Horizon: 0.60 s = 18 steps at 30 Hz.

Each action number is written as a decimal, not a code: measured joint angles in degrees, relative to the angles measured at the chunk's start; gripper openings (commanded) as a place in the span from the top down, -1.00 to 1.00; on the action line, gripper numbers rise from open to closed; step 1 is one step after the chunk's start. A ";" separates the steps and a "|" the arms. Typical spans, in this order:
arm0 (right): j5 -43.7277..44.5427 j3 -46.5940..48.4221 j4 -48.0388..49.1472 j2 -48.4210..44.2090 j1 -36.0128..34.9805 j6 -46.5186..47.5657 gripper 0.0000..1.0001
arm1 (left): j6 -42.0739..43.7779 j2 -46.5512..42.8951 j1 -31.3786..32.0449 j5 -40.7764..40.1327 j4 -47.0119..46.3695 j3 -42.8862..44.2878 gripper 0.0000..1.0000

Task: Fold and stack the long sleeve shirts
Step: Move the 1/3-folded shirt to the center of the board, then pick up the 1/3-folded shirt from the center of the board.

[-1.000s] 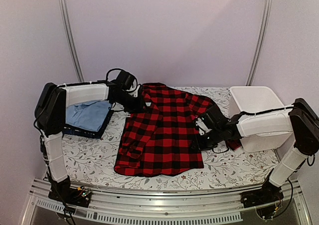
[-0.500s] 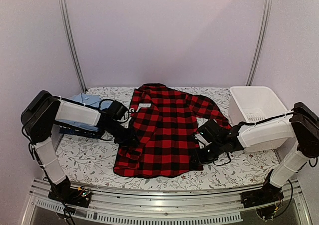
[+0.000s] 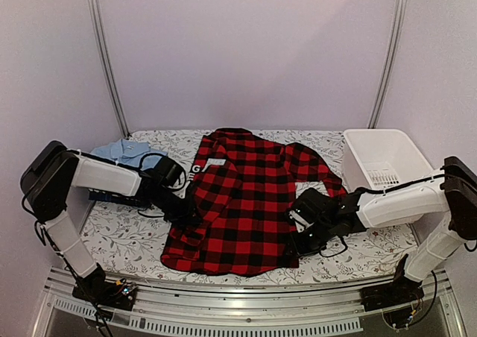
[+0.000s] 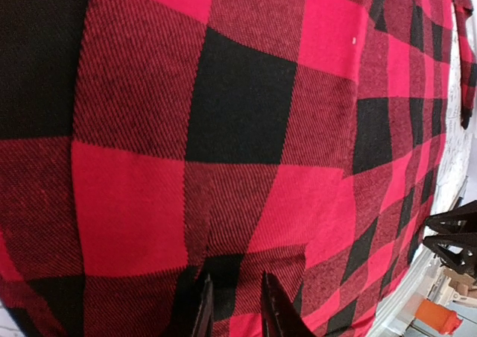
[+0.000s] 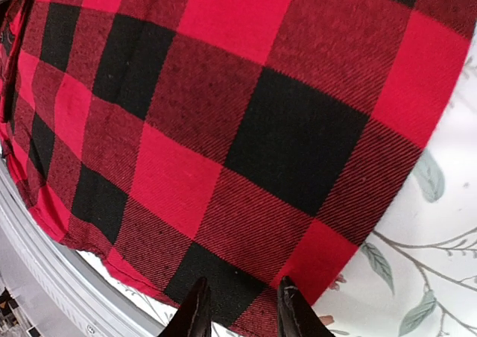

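Observation:
The red-and-black checked flannel shirt [image 3: 246, 203] lies spread flat in the middle of the table, with a black patch with white lettering [image 3: 200, 166] near its collar. My left gripper [image 3: 181, 212] rests on the shirt's left side. In the left wrist view its tips [image 4: 232, 286] stand a narrow gap apart and press on the cloth [image 4: 238, 128], which puckers slightly between them. My right gripper [image 3: 298, 240] sits on the shirt's lower right corner. There its tips [image 5: 242, 286] are also slightly apart over flat cloth [image 5: 223, 128] by the hem. A light blue collared shirt [image 3: 127, 152] lies folded at the back left on a dark navy garment [image 3: 106, 197].
A white plastic basket [image 3: 380, 139] stands at the back right. The floral tablecloth [image 3: 358, 251] shows around the shirt. The shirt's hem lies close to the table's near edge and its metal rail [image 3: 246, 307].
My left gripper slid from the collar down the shirt's left side. My right gripper slid toward the near edge along the right side. The shirt's lower part shifted slightly nearer and left.

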<state>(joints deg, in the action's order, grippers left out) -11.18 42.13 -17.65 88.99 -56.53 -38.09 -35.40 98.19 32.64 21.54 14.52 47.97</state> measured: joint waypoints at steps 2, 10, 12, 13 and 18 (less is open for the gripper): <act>2.08 2.01 -3.10 -0.28 0.55 0.17 0.24 | 0.00 -0.15 0.00 -0.20 0.42 0.07 0.54; 13.66 8.50 -8.37 -6.47 9.97 2.32 -0.02 | 0.72 -0.61 0.13 -2.51 5.38 4.63 0.52; 16.87 9.01 -9.51 -6.88 12.59 2.64 -0.04 | 1.11 -0.83 0.13 -2.82 6.10 6.43 0.52; 18.67 9.14 -10.03 -6.86 13.94 2.82 -0.05 | 1.33 -0.85 0.13 -2.89 6.34 7.52 0.52; 25.86 9.14 -12.46 -5.44 18.56 2.97 -0.06 | 2.27 -0.85 0.13 -2.99 6.93 10.95 0.51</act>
<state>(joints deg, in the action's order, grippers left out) 14.68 51.27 -30.11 83.55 -37.98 -35.11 -33.12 97.34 32.77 18.55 21.45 58.92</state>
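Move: The right fingertips rest on the lower right corner of the shirt. The end of its right sleeve lies about 13 cm ahead of them and 17 cm to the right, a centimetre or so lower. Beyond that stands the white bin, its middle about 22 cm ahead and 28 cm right of this hand. From the left hand, on the folded strip, the sleeve end lies some 43 cm right and 2 cm ahead; the blue shirt pile is roughly 15 cm ahead and 19 cm left. Both hands come off the cloth. The right lifts while reaching forward, then swings right and levels out towards the sleeve end, about 14 cm forward, 12 right and 6 up, turning clockwise some 25 degrees as its fingers open to half. The left rises about 5 cm and drifts 4 cm forward over the folded strip, its opening unchanged. ##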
